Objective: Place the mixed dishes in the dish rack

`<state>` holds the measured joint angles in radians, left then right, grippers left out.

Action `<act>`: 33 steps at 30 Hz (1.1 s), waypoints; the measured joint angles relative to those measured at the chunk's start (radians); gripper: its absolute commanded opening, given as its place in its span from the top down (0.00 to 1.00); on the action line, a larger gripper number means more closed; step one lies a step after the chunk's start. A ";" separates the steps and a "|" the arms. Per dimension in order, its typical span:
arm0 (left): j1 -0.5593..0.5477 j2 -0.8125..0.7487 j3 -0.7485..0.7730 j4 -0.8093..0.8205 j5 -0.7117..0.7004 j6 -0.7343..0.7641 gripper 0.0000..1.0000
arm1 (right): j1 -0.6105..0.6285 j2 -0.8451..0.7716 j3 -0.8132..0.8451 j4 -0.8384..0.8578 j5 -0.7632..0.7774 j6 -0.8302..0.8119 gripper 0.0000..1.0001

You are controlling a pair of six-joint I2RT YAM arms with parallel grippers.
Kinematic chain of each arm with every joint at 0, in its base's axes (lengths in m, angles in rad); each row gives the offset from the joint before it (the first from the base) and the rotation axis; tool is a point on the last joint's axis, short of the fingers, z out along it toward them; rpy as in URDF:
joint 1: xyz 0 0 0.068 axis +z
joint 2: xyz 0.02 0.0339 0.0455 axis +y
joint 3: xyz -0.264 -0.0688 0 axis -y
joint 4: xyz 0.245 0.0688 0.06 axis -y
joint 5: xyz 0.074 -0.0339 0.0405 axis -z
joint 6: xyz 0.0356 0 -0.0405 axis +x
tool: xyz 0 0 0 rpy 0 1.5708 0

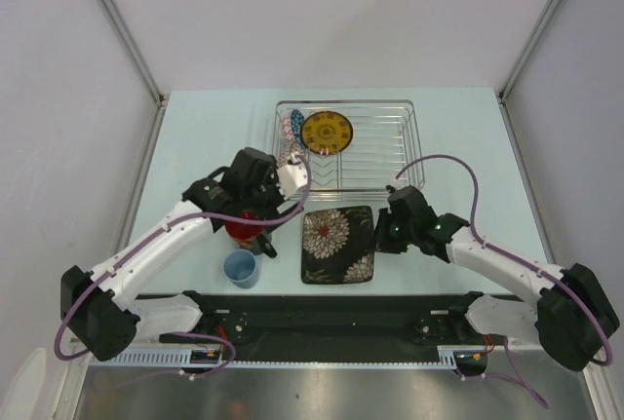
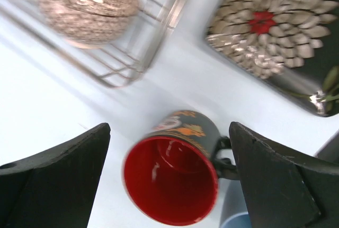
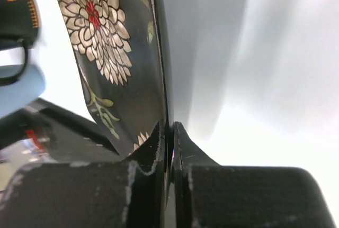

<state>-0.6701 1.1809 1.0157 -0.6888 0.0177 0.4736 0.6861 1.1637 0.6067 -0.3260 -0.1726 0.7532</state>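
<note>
The black mug [image 1: 246, 229] with a red inside stands upright on the table, and my left gripper [image 1: 255, 204] hovers open just above it. In the left wrist view the mug [image 2: 172, 178] sits between the spread fingers [image 2: 63, 175], untouched. The light-blue cup [image 1: 240, 267] stands just in front of the mug. My right gripper [image 1: 382, 235] is shut on the right edge of the dark square plate [image 1: 338, 243], seen edge-on in the right wrist view [image 3: 116, 53]. The silver dish rack [image 1: 390, 147] holds the yellow plate [image 1: 326, 132], the blue bowl [image 1: 296, 119] and the pinkish bowl [image 2: 87, 6].
The rack's near left corner [image 2: 124, 80] lies close behind the mug. The black base rail [image 1: 331, 308] runs along the table's near edge. Grey walls and metal posts stand at both sides.
</note>
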 measured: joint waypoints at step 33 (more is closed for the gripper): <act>0.440 0.063 0.256 -0.032 0.379 -0.257 0.00 | 0.001 0.273 0.839 -0.079 0.640 -1.522 1.00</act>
<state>-0.2298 1.2442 1.2716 -0.7208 0.3965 0.2169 0.6868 1.4368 1.4456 -0.4046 0.4679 -0.7692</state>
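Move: The right hand already grips the dark square plate by its edge; the rack's middle lies about 24 cm ahead of it, 9 cm left and slightly lower. The yellow plate in the rack is some 26 cm ahead, 13 left and 3 up, the checked bowl about 21 ahead, 21 left, slightly lower. From the open left hand the red mug is about 7 cm left, 2 back and 11 below, the blue cup 9 left, 11 back, 12 below. Right hand carries the still-pinched plate some 25 cm up, 20 forward over the rack, wrist turning; open left rises. ##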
